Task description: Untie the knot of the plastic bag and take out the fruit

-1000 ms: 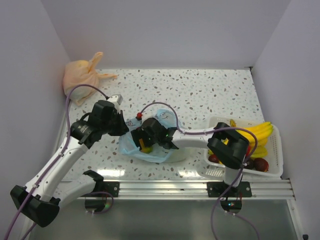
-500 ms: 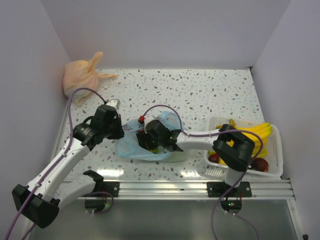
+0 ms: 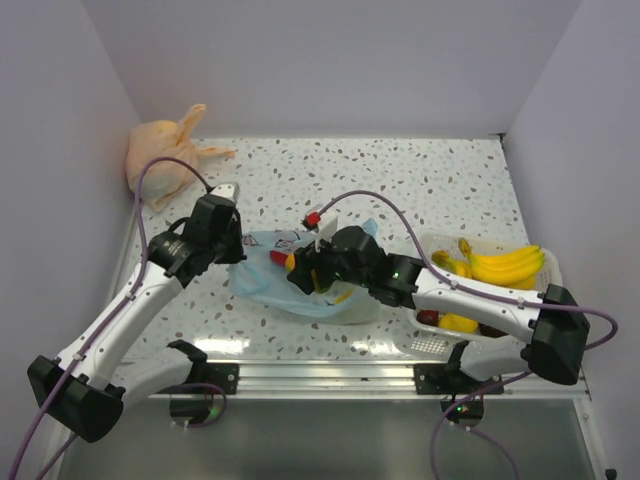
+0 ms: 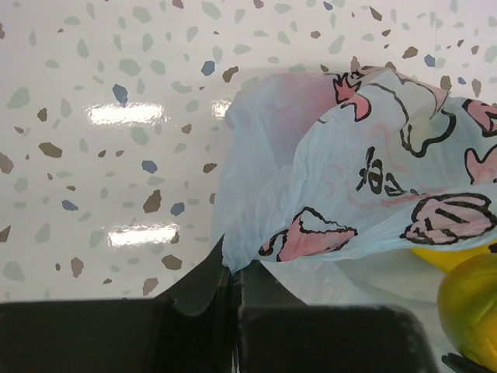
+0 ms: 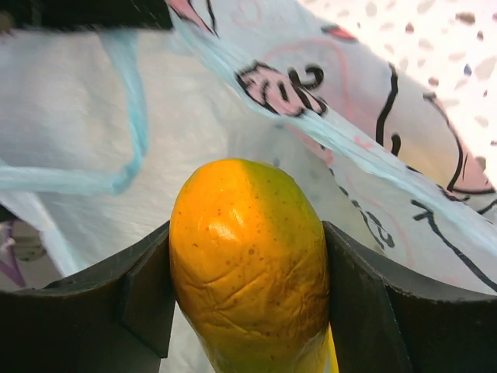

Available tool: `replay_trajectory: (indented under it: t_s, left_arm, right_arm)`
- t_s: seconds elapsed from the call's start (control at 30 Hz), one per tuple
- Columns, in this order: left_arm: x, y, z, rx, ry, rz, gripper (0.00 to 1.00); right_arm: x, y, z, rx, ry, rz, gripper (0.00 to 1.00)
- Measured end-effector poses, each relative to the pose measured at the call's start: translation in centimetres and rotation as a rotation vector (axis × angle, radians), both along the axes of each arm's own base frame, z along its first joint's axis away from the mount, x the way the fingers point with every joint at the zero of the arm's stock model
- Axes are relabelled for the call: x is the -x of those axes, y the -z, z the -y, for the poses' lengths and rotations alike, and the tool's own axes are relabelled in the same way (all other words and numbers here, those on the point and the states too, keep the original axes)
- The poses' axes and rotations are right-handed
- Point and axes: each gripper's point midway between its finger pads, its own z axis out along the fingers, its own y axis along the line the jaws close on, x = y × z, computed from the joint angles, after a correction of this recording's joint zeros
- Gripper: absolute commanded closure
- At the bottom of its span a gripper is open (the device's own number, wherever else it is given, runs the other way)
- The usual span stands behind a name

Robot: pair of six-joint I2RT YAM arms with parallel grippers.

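Observation:
The light blue plastic bag (image 3: 262, 285) with its pink cartoon print (image 4: 365, 179) lies on the speckled table between the arms. My left gripper (image 3: 233, 248) is shut on the bag's left edge (image 4: 231, 268) and pulls the film taut. My right gripper (image 3: 303, 272) is over the bag's mouth, closed on a yellow-orange mango (image 5: 248, 256); one finger (image 5: 147, 295) presses each side of the fruit. The same mango (image 4: 470, 299) shows at the lower right of the left wrist view. A loose blue handle strip (image 5: 132, 116) hangs beside it. The knot is out of view.
A tied peach-orange bag (image 3: 165, 155) sits in the back left corner. A white basket (image 3: 548, 330) at the right front holds bananas (image 3: 505, 265) and dark red fruit (image 3: 428, 317). Walls close in the table on three sides.
The right gripper closed on the mango inside the bag and drew it up and to the right while its arm stretched out. The left gripper kept its hold on the bag's edge.

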Motion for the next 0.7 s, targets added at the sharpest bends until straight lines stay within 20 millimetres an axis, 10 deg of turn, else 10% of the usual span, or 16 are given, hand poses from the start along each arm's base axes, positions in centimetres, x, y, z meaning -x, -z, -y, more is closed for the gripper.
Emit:
replay_trajectory:
  t_s: [0.4, 0.7]
  left_arm:
    - [-0.9, -2.1, 0.7, 0.024, 0.017, 0.043, 1.00]
    - [-0.9, -2.0, 0.5, 0.014, 0.014, 0.045, 1.00]
  right_arm:
    - [-1.5, -14.0, -3.1, -0.230, -0.035, 0.170, 0.94]
    - [-2.9, -18.7, 6.4, -0.106, 0.220, 0.329, 0.94]
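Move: The right hand already grips an orange-yellow mango over the open bag, whose middle lies about 3 cm ahead and some 14 cm below. The white basket it is bound for stands about 42 cm to the right, almost level ahead and some 15 cm lower. In the bag, the red fruit is 8 cm ahead, 5 cm left; a yellow fruit is 9 cm right, level ahead, both about 15 cm below. From the left hand, the basket is about 58 cm right, 3 cm back, 15 cm below. Keeping its grip on the mango, the right hand climbs fast, some 19 cm up off the bag's mouth, drifting about 3 cm left at first and then swinging right by 9 cm or so, to the basket's side, as its fingers tip up about 20 degrees and turn a little clockwise. The left hand keeps the bag's rim pinched between shut fingers and rises only about 2 cm. ##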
